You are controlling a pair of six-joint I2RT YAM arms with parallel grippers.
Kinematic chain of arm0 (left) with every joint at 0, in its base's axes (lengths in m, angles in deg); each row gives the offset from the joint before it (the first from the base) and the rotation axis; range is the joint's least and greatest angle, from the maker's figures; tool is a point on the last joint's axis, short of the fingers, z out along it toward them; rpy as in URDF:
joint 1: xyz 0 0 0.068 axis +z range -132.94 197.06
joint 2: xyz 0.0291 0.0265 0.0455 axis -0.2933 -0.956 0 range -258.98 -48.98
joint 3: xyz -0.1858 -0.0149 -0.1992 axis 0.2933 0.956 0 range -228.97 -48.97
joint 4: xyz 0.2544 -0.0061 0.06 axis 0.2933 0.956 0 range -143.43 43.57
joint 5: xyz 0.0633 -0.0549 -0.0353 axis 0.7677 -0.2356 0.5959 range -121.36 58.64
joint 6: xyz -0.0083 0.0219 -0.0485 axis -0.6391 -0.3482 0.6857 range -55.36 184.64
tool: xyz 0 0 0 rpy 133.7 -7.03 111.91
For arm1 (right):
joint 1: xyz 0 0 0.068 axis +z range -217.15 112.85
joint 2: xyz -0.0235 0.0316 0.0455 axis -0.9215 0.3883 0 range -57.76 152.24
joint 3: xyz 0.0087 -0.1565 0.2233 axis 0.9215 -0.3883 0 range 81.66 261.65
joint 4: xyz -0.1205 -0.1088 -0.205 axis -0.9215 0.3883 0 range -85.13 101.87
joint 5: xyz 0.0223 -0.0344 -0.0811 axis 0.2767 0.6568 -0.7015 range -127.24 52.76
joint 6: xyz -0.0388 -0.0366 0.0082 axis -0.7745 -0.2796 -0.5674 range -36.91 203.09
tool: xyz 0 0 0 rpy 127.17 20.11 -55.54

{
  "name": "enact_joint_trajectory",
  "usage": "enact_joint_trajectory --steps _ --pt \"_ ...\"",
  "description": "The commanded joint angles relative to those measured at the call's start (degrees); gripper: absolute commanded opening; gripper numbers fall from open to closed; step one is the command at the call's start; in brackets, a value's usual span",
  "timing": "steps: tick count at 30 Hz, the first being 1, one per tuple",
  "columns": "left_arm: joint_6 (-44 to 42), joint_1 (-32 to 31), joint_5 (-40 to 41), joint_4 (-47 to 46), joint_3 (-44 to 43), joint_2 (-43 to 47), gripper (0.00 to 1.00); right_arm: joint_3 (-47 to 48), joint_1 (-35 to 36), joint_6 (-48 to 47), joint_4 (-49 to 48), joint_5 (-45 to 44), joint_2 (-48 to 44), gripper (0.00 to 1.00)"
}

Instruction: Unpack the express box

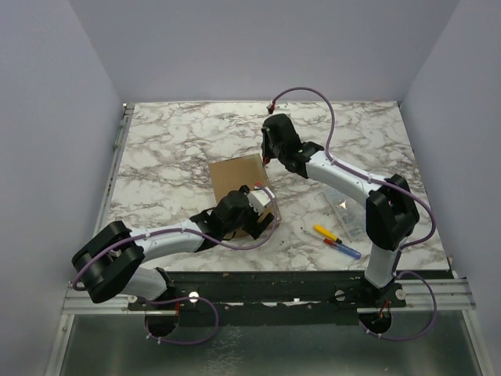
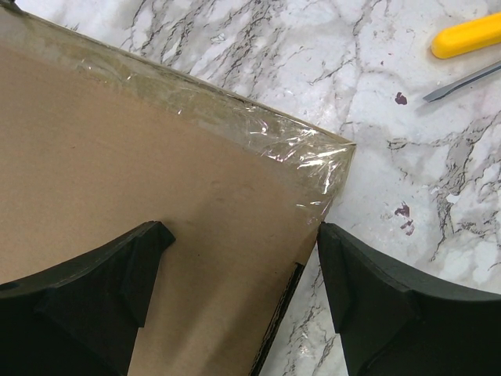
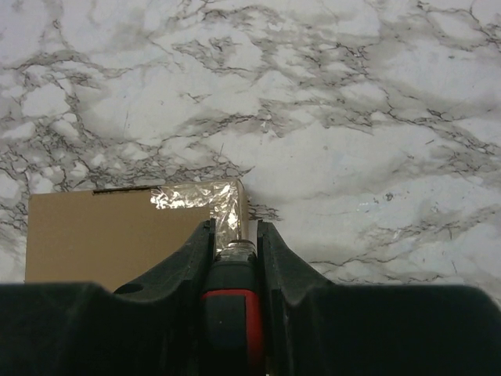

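The express box (image 1: 237, 180) is a flat brown cardboard box lying shut in the middle of the marble table, with clear tape over its corners. My left gripper (image 1: 262, 208) hovers at its near right corner. In the left wrist view that gripper (image 2: 243, 235) is open: one finger is over the box top (image 2: 117, 157), the other beside the box over the table. My right gripper (image 1: 268, 153) is at the far right corner, shut on a red and black tool handle (image 3: 235, 301). The tool's front end meets the taped corner (image 3: 223, 205) of the box (image 3: 102, 235).
A clear plastic compartment case (image 1: 344, 210) lies at the right, near the right arm. A yellow-handled screwdriver (image 1: 327, 233) and a blue-handled one (image 1: 346, 250) lie in front of it. The yellow handle (image 2: 470, 35) also shows in the left wrist view. Walls enclose the table.
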Motion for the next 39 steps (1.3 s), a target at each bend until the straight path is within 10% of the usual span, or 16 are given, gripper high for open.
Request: enact_joint_trajectory --steps 1,39 --pt "1.5 0.5 4.8 1.4 -0.5 -2.6 0.85 0.1 2.6 3.2 9.9 1.1 0.3 0.0" --pt "2.9 0.5 7.5 1.1 -0.1 -3.2 0.84 -6.3 9.3 10.0 25.2 -2.9 -11.5 0.0"
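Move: The box's taped right edge has its middle about 9 cm back from the right hand, 1 cm to its right and 8 cm below. The box's own middle is some 11 cm back and 7 cm left. The clear plastic case lies roughly 14 cm back and 26 cm right, the yellow screwdriver 22 cm back and 18 cm right. From the left hand, that edge's middle is about 10 cm ahead and 4 cm right, near fingertip height. The box's taped edge is worked from near its far corner back towards its near one: the right hand, still gripping the cutter with its blade down, sinks about 1 cm as it starts, then draws the blade along the edge, some 8 cm back in all, quickening at the end, the fingers tipping slightly further down. The left hand stays at the box's near end, fingers wide, steadying it. ##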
